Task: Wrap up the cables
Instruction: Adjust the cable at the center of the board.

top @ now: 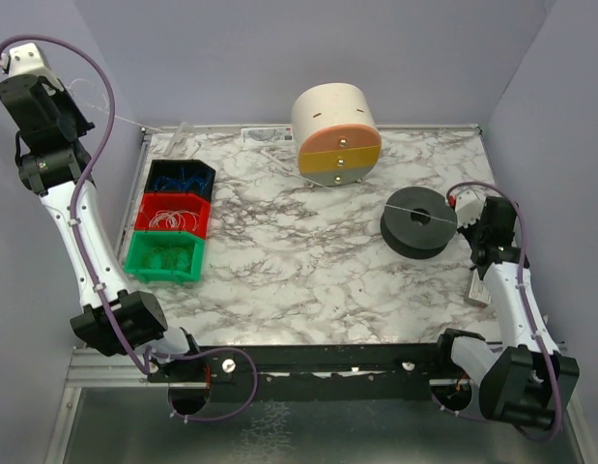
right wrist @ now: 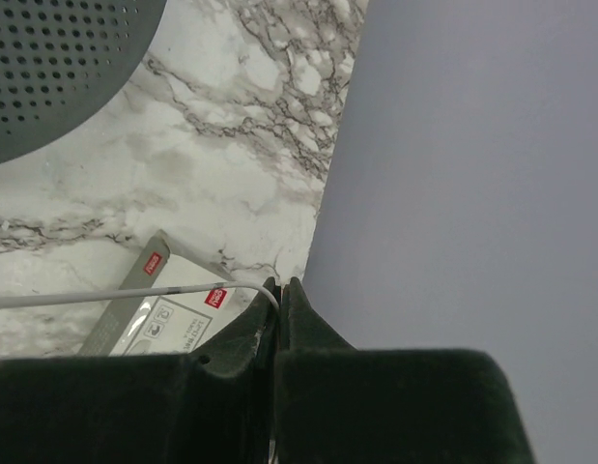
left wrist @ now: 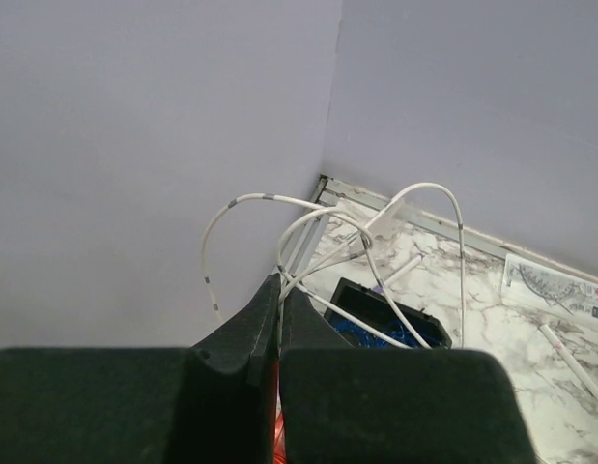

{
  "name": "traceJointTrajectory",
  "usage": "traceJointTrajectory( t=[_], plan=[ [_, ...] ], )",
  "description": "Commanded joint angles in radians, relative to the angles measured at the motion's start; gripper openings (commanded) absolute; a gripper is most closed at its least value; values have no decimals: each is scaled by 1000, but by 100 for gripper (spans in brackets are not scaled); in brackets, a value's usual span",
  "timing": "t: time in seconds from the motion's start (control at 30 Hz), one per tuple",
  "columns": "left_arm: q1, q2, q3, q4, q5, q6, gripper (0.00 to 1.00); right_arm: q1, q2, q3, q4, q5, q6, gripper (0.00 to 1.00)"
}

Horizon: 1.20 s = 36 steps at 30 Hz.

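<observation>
My left gripper (left wrist: 279, 286) is raised high over the table's back left corner and is shut on a bunch of thin white cables (left wrist: 320, 218). They loop out ahead of its tips above the blue bin (left wrist: 390, 314). In the top view this gripper (top: 78, 114) sits at the upper left, with a faint cable (top: 115, 118) trailing from it. My right gripper (right wrist: 282, 286) is shut on one thin white cable (right wrist: 105, 296) that runs off to the left. It is low by the table's right edge, just right of the dark grey spool (top: 419, 220), whose perforated face (right wrist: 57, 68) shows in the right wrist view.
A cream drum with orange and yellow drawers (top: 335, 135) stands at the back centre. Blue (top: 180, 178), red (top: 173, 215) and green (top: 164, 257) bins line the left side. A white labelled box (right wrist: 158, 324) lies under the right gripper. Walls close in left and right.
</observation>
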Motion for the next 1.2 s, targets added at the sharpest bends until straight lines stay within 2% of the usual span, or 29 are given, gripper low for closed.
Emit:
traceJointTrajectory(
  t=[0.0,0.17,0.23,0.27,0.33,0.47,0.5,0.6,0.7,0.8,0.87,1.0,1.07,1.17],
  plan=[
    [11,-33,16,23,25,-8,0,-41,39,-29,18,-29,-42,1],
    [11,-49,4,26,43,-5,0,-56,83,-56,23,-29,-71,1],
    [11,-72,-14,29,117,-16,0,-56,84,-25,-59,-107,-72,2],
    [11,-88,-30,42,172,-21,0,-56,73,8,-114,-172,-68,7],
    [8,-140,-83,85,303,-39,0,-55,27,81,-223,-348,-74,23],
    [-65,-241,-191,154,408,-67,0,-55,-74,267,-419,-734,-115,76],
    [-102,-258,-210,159,408,-68,0,-55,-82,316,-473,-831,-137,85],
    [-211,-277,-239,160,427,-83,0,-52,-74,459,-604,-1134,-202,98],
    [-285,-259,-252,160,444,-118,0,-44,-43,576,-671,-1361,-241,100],
    [-375,-247,-270,161,424,-123,0,-29,-18,634,-635,-1508,-199,100],
    [-422,-233,-270,164,424,-136,0,-12,-11,643,-621,-1523,-208,100],
    [-487,-197,-241,190,470,-174,0,34,2,625,-702,-1472,-355,100],
    [-522,-181,-219,204,490,-193,0,61,-1,599,-652,-1479,-294,100],
    [-571,-154,-194,229,538,-226,0,164,-24,529,-376,-1441,-37,100]
  ],
)
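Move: The left hand holds the looped cable high at the left wall; the drum with coloured front is about 22 cm ahead, 55 right and 33 below, the black tray 10 ahead, 12 right and 42 below. The right hand pinches the cable's other stretch between its tips; the grey spool is some 6 cm ahead, 18 left and 12 below, the small box 7 back, 4 left and 13 below. Right hand opens, freeing the cable, and sweeps up and left about 25 cm; left carries its loops 30 cm right. ##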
